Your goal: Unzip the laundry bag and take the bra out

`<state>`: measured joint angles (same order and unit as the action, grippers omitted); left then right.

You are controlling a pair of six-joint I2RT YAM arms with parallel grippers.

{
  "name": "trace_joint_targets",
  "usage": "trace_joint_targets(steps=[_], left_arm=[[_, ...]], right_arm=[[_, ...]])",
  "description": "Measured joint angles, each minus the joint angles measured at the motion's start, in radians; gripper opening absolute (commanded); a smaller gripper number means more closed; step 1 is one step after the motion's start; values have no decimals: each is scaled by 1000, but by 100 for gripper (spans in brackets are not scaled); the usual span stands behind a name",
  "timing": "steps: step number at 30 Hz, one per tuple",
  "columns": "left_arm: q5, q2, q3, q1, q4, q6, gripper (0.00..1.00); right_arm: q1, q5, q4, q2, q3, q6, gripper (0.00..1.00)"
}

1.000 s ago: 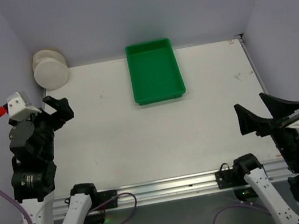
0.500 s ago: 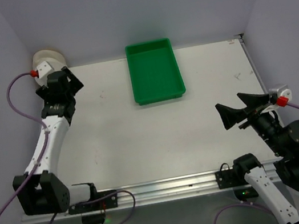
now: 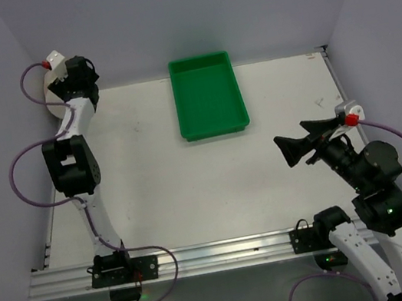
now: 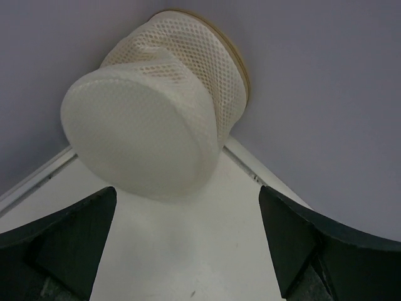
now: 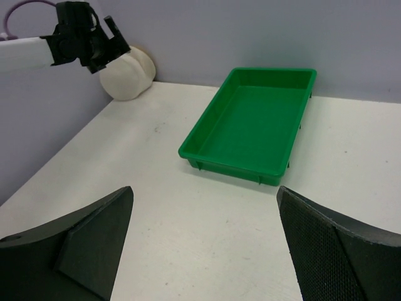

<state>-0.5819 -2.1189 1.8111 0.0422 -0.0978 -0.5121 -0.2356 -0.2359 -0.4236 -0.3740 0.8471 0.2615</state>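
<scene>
The laundry bag (image 4: 156, 119), a white mesh drum with a tan wire rim, lies on its side in the far left corner against the wall. It also shows in the right wrist view (image 5: 130, 76), and in the top view (image 3: 50, 103) the left arm mostly covers it. No zipper or bra is visible. My left gripper (image 4: 188, 251) is open and empty, close in front of the bag's round face without touching it; the top view (image 3: 77, 77) and the right wrist view (image 5: 94, 45) show it too. My right gripper (image 5: 203, 251) is open and empty above the table's right side (image 3: 289, 135).
A green rectangular tray (image 3: 208, 95) stands empty at the back middle of the table, also in the right wrist view (image 5: 257, 119). Walls close the corner behind and left of the bag. A metal rail (image 3: 211, 254) runs along the near edge.
The left arm has stretched from the near left out to the far left corner, bringing its gripper up to the bag. The right gripper has moved down and to the left over the table.
</scene>
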Motion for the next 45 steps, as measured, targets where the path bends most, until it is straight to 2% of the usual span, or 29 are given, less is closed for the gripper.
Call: trace_joint_targets(steps=[3, 7, 9, 10, 11, 13, 14, 15, 18, 21, 28, 32, 37, 41, 45], left_arm=[[1, -143, 148, 20, 6, 1, 100], [5, -280, 259, 38, 47, 19, 100], [5, -333, 281, 46, 87, 35, 89], [5, -358, 291, 50, 105, 42, 80], [6, -381, 299, 55, 120, 49, 56], [18, -418, 314, 64, 145, 48, 26], [30, -426, 314, 70, 156, 51, 6], [44, -432, 314, 75, 165, 47, 0], [85, -418, 282, 92, 204, 61, 0], [148, -340, 167, 101, 239, 63, 0], [303, 32, -180, 68, 182, 60, 0], [405, 307, -391, -62, 103, 64, 0], [616, 617, -669, -260, -6, 71, 0], [727, 836, -862, -334, -114, 69, 0], [820, 1054, -978, -410, -214, 63, 0]], right_arm=[[0, -26, 37, -32, -19, 0, 99], [0, -62, 65, -52, -51, 0, 99], [0, -81, 72, -59, -58, -1, 99], [0, -92, 76, -61, -60, -2, 99], [0, -99, 79, -63, -61, -3, 99], [0, -111, 81, -63, -62, -5, 99], [0, -117, 81, -63, -62, -6, 99], [0, -121, 81, -63, -62, -8, 99], [0, -124, 81, -63, -62, -8, 99], [0, -133, 88, -63, -62, -8, 99], [0, -175, 103, -69, -62, 5, 99], [0, -187, 103, -77, -62, 30, 99], [0, -237, 89, -83, -54, 55, 99], [0, -280, 76, -106, -33, 72, 99], [-1, -313, 70, -127, -31, 102, 99]])
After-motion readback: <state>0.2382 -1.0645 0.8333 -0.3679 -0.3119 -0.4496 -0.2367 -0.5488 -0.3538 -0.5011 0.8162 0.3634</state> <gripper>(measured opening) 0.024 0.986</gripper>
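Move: The laundry bag sits in the table's far left corner, its middle about 9 cm ahead of the open left gripper, 7 cm to its left and 12 cm below. The green bin lies some 10 cm back from that hand, 43 cm to its right and 16 cm lower. From the right hand, the bag is roughly 50 cm ahead, 64 cm to the left and 28 cm below. Down, forward and a little left, the left hand dips about 10 cm onto the laundry bag and shuts, pinching its mesh. It then lifts and pulls the bag back and to the right, nearly 40 cm back from the pinch, past the bin's near side, swinging clockwise over 60 degrees. The right hand, still open, drifts left and turns counter-clockwise. ##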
